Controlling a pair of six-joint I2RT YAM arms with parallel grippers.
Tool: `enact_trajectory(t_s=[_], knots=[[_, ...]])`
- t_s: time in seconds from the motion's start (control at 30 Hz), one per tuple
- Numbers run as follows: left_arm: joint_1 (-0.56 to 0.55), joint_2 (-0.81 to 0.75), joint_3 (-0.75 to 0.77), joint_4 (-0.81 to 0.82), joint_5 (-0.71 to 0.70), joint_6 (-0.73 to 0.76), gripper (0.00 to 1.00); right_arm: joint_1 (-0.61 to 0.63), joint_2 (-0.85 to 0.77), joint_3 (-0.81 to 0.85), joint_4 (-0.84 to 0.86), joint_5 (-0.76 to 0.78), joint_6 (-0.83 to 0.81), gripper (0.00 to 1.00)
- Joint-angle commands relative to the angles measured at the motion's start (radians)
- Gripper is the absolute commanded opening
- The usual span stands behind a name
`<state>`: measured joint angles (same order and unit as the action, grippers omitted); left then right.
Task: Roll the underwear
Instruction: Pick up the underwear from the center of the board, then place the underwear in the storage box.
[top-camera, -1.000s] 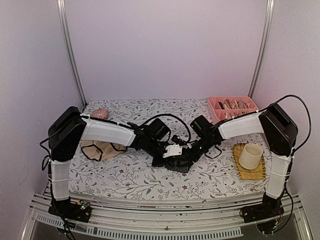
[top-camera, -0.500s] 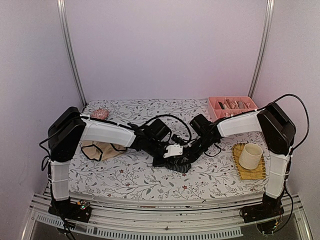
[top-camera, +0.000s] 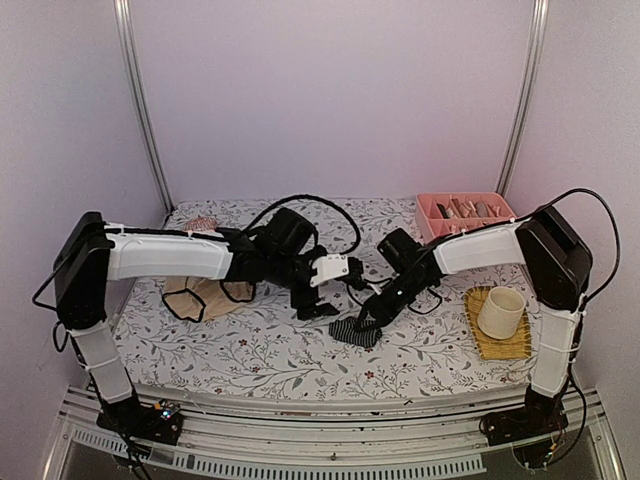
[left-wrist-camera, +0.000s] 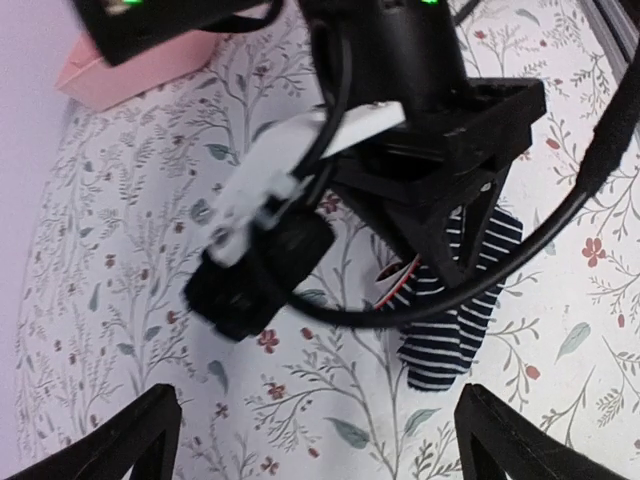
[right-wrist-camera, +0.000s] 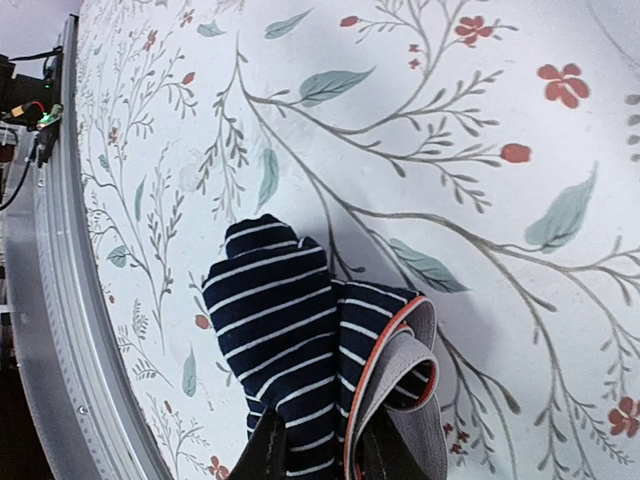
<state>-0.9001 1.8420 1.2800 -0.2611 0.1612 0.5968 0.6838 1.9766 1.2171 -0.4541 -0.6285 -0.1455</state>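
Observation:
The navy striped underwear (top-camera: 355, 330) lies bunched and partly rolled on the floral cloth at centre, its grey and orange waistband curled at one end (right-wrist-camera: 400, 385). My right gripper (top-camera: 372, 314) is shut on this roll (right-wrist-camera: 285, 330), one finger on each side of the striped fold. My left gripper (top-camera: 318, 303) hangs open just left of it, nothing between its fingers (left-wrist-camera: 130, 440); the striped roll (left-wrist-camera: 455, 335) shows ahead of them under the right gripper. The beige underwear with black edging (top-camera: 205, 297) lies flat at the left, partly under the left arm.
A reddish-pink bunched cloth (top-camera: 203, 226) sits at the back left. A pink tray (top-camera: 465, 212) with rolled items stands at the back right. A cream cup (top-camera: 500, 312) rests on a yellow mat (top-camera: 497, 345) at the right. A black cable loops over the centre.
My left gripper has opened, let go of the navy underwear and drawn back up and to the left. The right gripper closed on the roll and has kept hold.

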Motion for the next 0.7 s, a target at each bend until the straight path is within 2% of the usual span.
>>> enact_trajectory(t_s=[0.0, 0.2, 0.33, 0.53, 0.67], knots=[[0.083, -0.133, -0.062, 0.033, -0.013, -0.035, 0.98, -0.04, -0.084, -0.014, -0.017, 0.148, 0.039, 0.02], [0.207, -0.237, -0.176, 0.079, -0.027, -0.094, 0.98, -0.136, -0.215, 0.055, 0.05, 0.333, 0.071, 0.02], [0.262, -0.296, -0.267, 0.154, -0.03, -0.11, 0.98, -0.2, -0.25, 0.139, 0.082, 0.473, 0.032, 0.02], [0.271, -0.365, -0.348, 0.235, -0.056, -0.14, 0.99, -0.331, -0.157, 0.358, 0.115, 0.555, 0.013, 0.02], [0.273, -0.406, -0.378, 0.262, -0.062, -0.157, 0.99, -0.4, -0.055, 0.519, 0.11, 0.63, 0.086, 0.02]])
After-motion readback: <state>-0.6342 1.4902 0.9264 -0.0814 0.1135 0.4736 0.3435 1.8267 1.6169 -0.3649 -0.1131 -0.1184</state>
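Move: The pink box, where the right hand's held underwear roll is going, lies about 25 cm ahead and 23 cm to the right of that hand, level with it. The cup stands some 26 cm to that hand's right, about 1 cm ahead. From the open left hand, the beige cloth lies about 26 cm left, 6 cm ahead and 9 cm below; the roll is some 7 cm right, 3 cm back and 8 cm below. Forward, up and to the right in one quickening sweep, the right hand carries the still-pinched underwear roll off the board towards the pink box, some 25 cm out and 20 cm up, its fingers swinging clockwise from left-and-down to mostly forward. The left hand stays open and draws off left about 13 cm towards the beige cloth, slightly forward and up. ##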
